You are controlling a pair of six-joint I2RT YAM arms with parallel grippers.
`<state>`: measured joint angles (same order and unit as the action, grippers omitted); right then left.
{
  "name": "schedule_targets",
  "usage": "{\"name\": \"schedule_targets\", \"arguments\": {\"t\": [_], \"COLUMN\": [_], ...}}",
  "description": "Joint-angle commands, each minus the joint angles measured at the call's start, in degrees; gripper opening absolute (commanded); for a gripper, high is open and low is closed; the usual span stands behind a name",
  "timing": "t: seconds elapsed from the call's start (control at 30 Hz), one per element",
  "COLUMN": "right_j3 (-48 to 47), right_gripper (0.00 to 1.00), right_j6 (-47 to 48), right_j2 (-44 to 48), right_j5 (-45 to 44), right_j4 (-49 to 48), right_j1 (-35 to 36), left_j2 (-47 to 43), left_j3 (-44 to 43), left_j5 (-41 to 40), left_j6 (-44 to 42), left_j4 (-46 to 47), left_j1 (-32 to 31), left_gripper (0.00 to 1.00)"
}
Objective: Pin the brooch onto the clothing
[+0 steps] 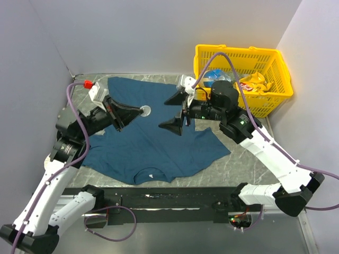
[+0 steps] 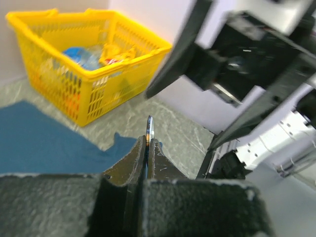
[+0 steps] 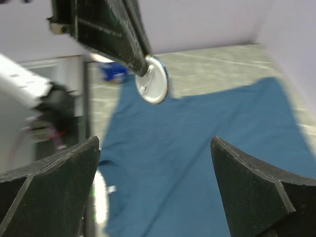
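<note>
The clothing, a dark teal T-shirt, lies spread flat on the table with its white neck label toward the arms. My left gripper hovers over the shirt's far part, shut on the brooch, a small round disc that sticks out past the fingertips. The left wrist view shows the brooch edge-on between the pressed jaws of the left gripper. My right gripper faces it from the right, wide open and holding nothing. In the right wrist view the brooch shows a silvery face above the clothing, beyond the right gripper.
A yellow plastic basket holding packets and a blue item stands at the back right, close behind the right arm. The basket also shows in the left wrist view. Grey walls close in the table on the left, back and right.
</note>
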<state>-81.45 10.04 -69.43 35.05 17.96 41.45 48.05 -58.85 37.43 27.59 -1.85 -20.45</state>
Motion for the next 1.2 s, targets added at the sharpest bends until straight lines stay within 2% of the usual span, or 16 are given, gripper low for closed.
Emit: {"name": "schedule_targets", "arguments": {"t": [0.0, 0.07, 0.17, 0.2, 0.3, 0.5, 0.67, 0.77, 0.93, 1.17], "right_j3": [-3.28, -4.06, -5.56, -6.17, -7.84, -10.66, -13.56, -14.70, -15.93, -16.98], "right_gripper": [0.98, 0.97, 0.91, 0.86, 0.76, 0.64, 0.57, 0.49, 0.45, 0.34], "right_j6": [-5.56, -6.70, -7.67, -7.50, -7.67, -7.76, -5.30, -5.56, -4.68, -3.80], "right_j2": [-0.62, -1.23, -2.46, -3.34, -4.92, -8.08, -10.99, -12.31, -13.10, -13.71], "right_j5": [11.70, 12.75, 14.86, 14.96, 16.36, 18.13, 13.39, 12.51, 10.75, 8.20], "right_j4": [-2.65, -3.45, -4.16, -3.81, -2.58, 0.23, 4.98, 5.86, 7.35, 9.37], "right_j1": [-0.67, -0.76, -0.76, -0.67, -0.58, -0.41, 1.35, 1.70, 2.05, 2.49], "left_j2": [-2.08, -1.91, -1.12, -0.77, -0.07, 0.37, 1.69, 2.57, 3.27, 3.45], "left_j3": [1.46, 1.02, -0.30, -1.00, -1.62, -2.14, -3.20, -3.90, -4.17, -4.52], "left_j5": [9.13, 14.05, 15.83, 16.35, 17.06, 16.36, 16.00, 16.53, 15.48, 15.22], "left_j6": [-2.62, -3.86, -5.18, -6.05, -7.64, -9.13, -9.14, -9.14, -9.84, -10.02], "left_j4": [10.11, 10.02, 8.10, 6.70, 5.11, 3.26, 2.55, 1.94, -0.44, -0.97], "left_j1": [0.06, 0.06, 0.06, 0.06, 0.06, 0.06, 0.06, 0.06, 0.06, 0.06], "left_gripper": [0.01, 0.01, 0.01, 0.01, 0.01, 0.01, 0.01, 0.01, 0.01, 0.01]}}
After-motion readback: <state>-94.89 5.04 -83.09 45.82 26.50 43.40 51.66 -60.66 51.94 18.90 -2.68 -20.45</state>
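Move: The brooch, pinched in the left fingertips, sits about 7 cm left of the right hand, 1 cm farther out and roughly level. From the left hand it is only some 1 cm ahead and 2 cm right; the open right fingers it is brought to are about 9 cm right, level and level in height. The clothing's middle lies around 9 cm ahead of the right hand, 6 cm left, 38 cm below. Right hand reaches about 5 cm left, fingers narrowing around the brooch as left draws it back, still pinched. ##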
